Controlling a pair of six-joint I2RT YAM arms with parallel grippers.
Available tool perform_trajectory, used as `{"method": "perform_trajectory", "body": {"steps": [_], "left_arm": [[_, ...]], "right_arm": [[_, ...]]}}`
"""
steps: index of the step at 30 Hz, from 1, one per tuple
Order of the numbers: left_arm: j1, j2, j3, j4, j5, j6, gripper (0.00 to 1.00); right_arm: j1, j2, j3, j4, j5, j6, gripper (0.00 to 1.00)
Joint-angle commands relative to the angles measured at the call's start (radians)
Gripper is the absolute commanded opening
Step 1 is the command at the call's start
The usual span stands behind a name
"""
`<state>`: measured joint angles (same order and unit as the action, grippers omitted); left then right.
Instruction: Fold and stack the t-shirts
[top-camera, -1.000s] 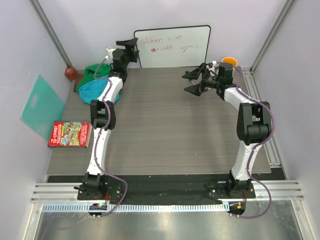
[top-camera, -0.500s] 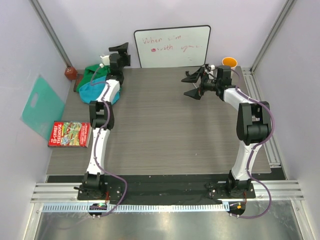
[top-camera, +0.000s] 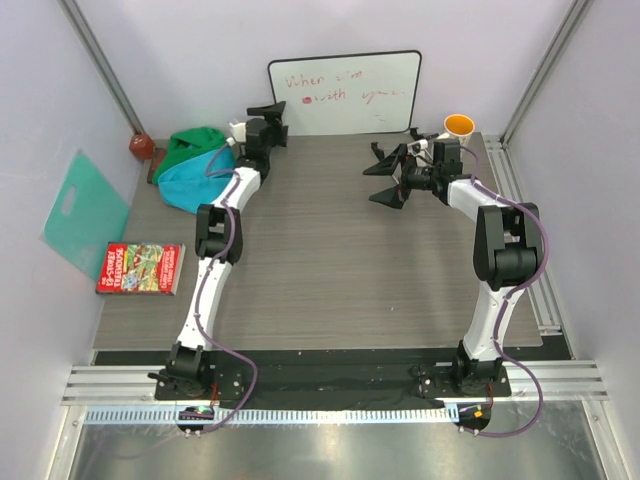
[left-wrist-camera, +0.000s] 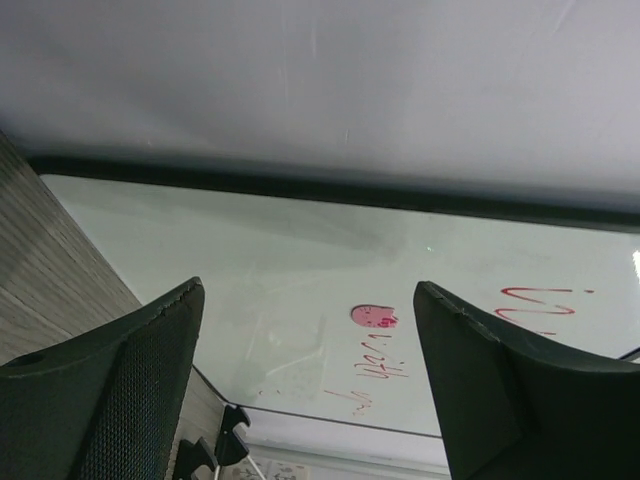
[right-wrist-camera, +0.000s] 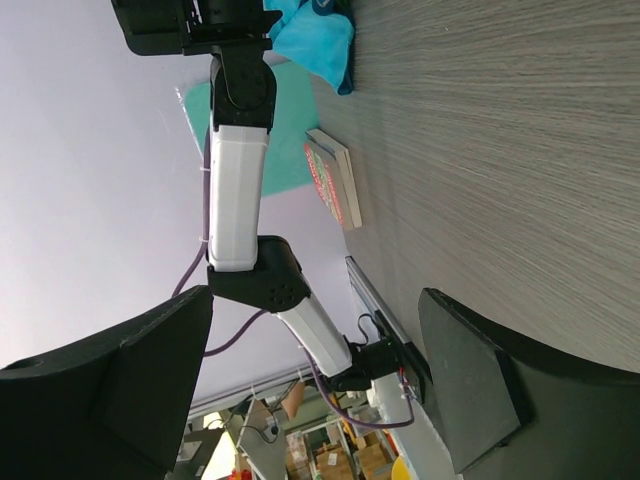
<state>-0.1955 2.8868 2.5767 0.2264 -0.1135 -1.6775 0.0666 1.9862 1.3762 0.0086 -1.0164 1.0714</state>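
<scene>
Two t-shirts lie bunched together at the table's far left corner: the turquoise-blue one (top-camera: 188, 186) in front, the green one (top-camera: 196, 142) behind it. The blue one's edge also shows in the right wrist view (right-wrist-camera: 318, 38). My left gripper (top-camera: 272, 117) hovers just right of the heap, open and empty, facing the whiteboard (left-wrist-camera: 300, 270); in its own view the left gripper (left-wrist-camera: 308, 335) holds nothing. My right gripper (top-camera: 384, 181) hangs open and empty above the far right of the table, pointing left; its view shows the left arm (right-wrist-camera: 238, 180), the table top, the blue shirt's edge, the red book and the mint sheet.
A whiteboard (top-camera: 345, 93) leans on the back wall. An orange cup (top-camera: 459, 125) stands at the far right corner, a small brown object (top-camera: 141, 146) at the far left. A mint plastic sheet (top-camera: 82, 212) leans on the left wall and a red book (top-camera: 140, 268) lies at the table's left edge.
The left gripper came down beside the shirt heap near the whiteboard. The right gripper drifted slightly nearer. Both stayed open.
</scene>
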Motion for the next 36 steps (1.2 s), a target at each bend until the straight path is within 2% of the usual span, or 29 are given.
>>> {"method": "perform_trajectory", "body": {"steps": [1, 6, 8, 12, 15, 17, 21, 25, 26, 27, 28, 29, 30, 33, 36], "left_arm": [[-0.005, -0.008, 0.027, 0.034, 0.014, -0.013, 0.85], [-0.013, -0.057, -0.045, 0.044, 0.110, -0.005, 0.83], [-0.013, -0.113, -0.096, 0.018, 0.243, 0.031, 0.83], [-0.009, -0.273, -0.326, -0.027, 0.365, 0.154, 0.84], [0.005, -0.383, -0.404, -0.120, 0.466, 0.270, 0.84], [0.014, -0.434, -0.427, -0.188, 0.526, 0.320, 0.84], [0.025, -0.546, -0.533, -0.307, 0.577, 0.403, 0.83], [0.045, -0.627, -0.587, -0.378, 0.604, 0.478, 0.83], [0.047, -0.642, -0.589, -0.419, 0.613, 0.504, 0.82], [0.050, -0.661, -0.599, -0.544, 0.620, 0.540, 0.82], [0.051, -0.682, -0.618, -0.600, 0.621, 0.582, 0.83], [0.051, -0.751, -0.647, -0.642, 0.615, 0.666, 0.83], [0.051, -0.789, -0.738, -0.692, 0.583, 0.691, 0.84], [0.057, -0.957, -0.950, -0.641, 0.537, 0.704, 0.86], [0.094, -1.021, -1.077, -0.547, 0.575, 0.623, 0.86]], "right_arm": [[-0.008, -0.059, 0.009, -0.027, -0.027, -0.022, 0.90], [-0.011, -0.043, 0.018, -0.035, -0.005, -0.036, 0.89], [-0.016, -0.046, 0.029, -0.050, 0.019, -0.066, 0.89], [-0.017, -0.043, 0.055, -0.062, 0.090, -0.080, 0.89], [-0.014, -0.046, 0.093, -0.074, 0.137, -0.097, 0.89], [-0.016, -0.043, 0.135, -0.131, 0.182, -0.170, 0.89], [-0.017, 0.002, 0.295, -0.342, 0.311, -0.278, 0.89], [-0.022, 0.094, 0.408, -0.416, 0.360, -0.295, 0.89], [-0.024, 0.111, 0.435, -0.436, 0.378, -0.303, 0.88], [-0.024, 0.132, 0.495, -0.491, 0.389, -0.324, 0.88], [-0.024, 0.146, 0.523, -0.518, 0.410, -0.340, 0.88], [-0.022, 0.167, 0.544, -0.539, 0.448, -0.352, 0.87], [-0.024, 0.175, 0.579, -0.579, 0.472, -0.361, 0.87], [-0.027, 0.206, 0.636, -0.657, 0.550, -0.410, 0.86], [-0.033, 0.235, 0.673, -0.709, 0.611, -0.436, 0.90]]}}
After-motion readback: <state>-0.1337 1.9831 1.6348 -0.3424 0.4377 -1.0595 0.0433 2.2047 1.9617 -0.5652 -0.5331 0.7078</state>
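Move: The bunched blue t-shirt lies about 14 cm back and 20 cm to the left of my left hand, 12 cm lower. The green t-shirt is some 3 cm back and 26 cm left of that hand, the whiteboard's middle about 9 cm ahead and 20 cm right. From my right hand, the blue t-shirt is roughly 17 cm ahead and 48 cm left; the wire stand is 25 cm ahead and 10 cm right. I draw my open left hand back about 25 cm, away from the whiteboard, dipping, rising and dipping again, while its wrist swings some 40 degrees clockwise and the fingers tip down. My open right hand, slow at first, goes 10 cm forward and 6 cm right towards the wire stand, its fingers tipping down towards the table. Neither grasps anything. ##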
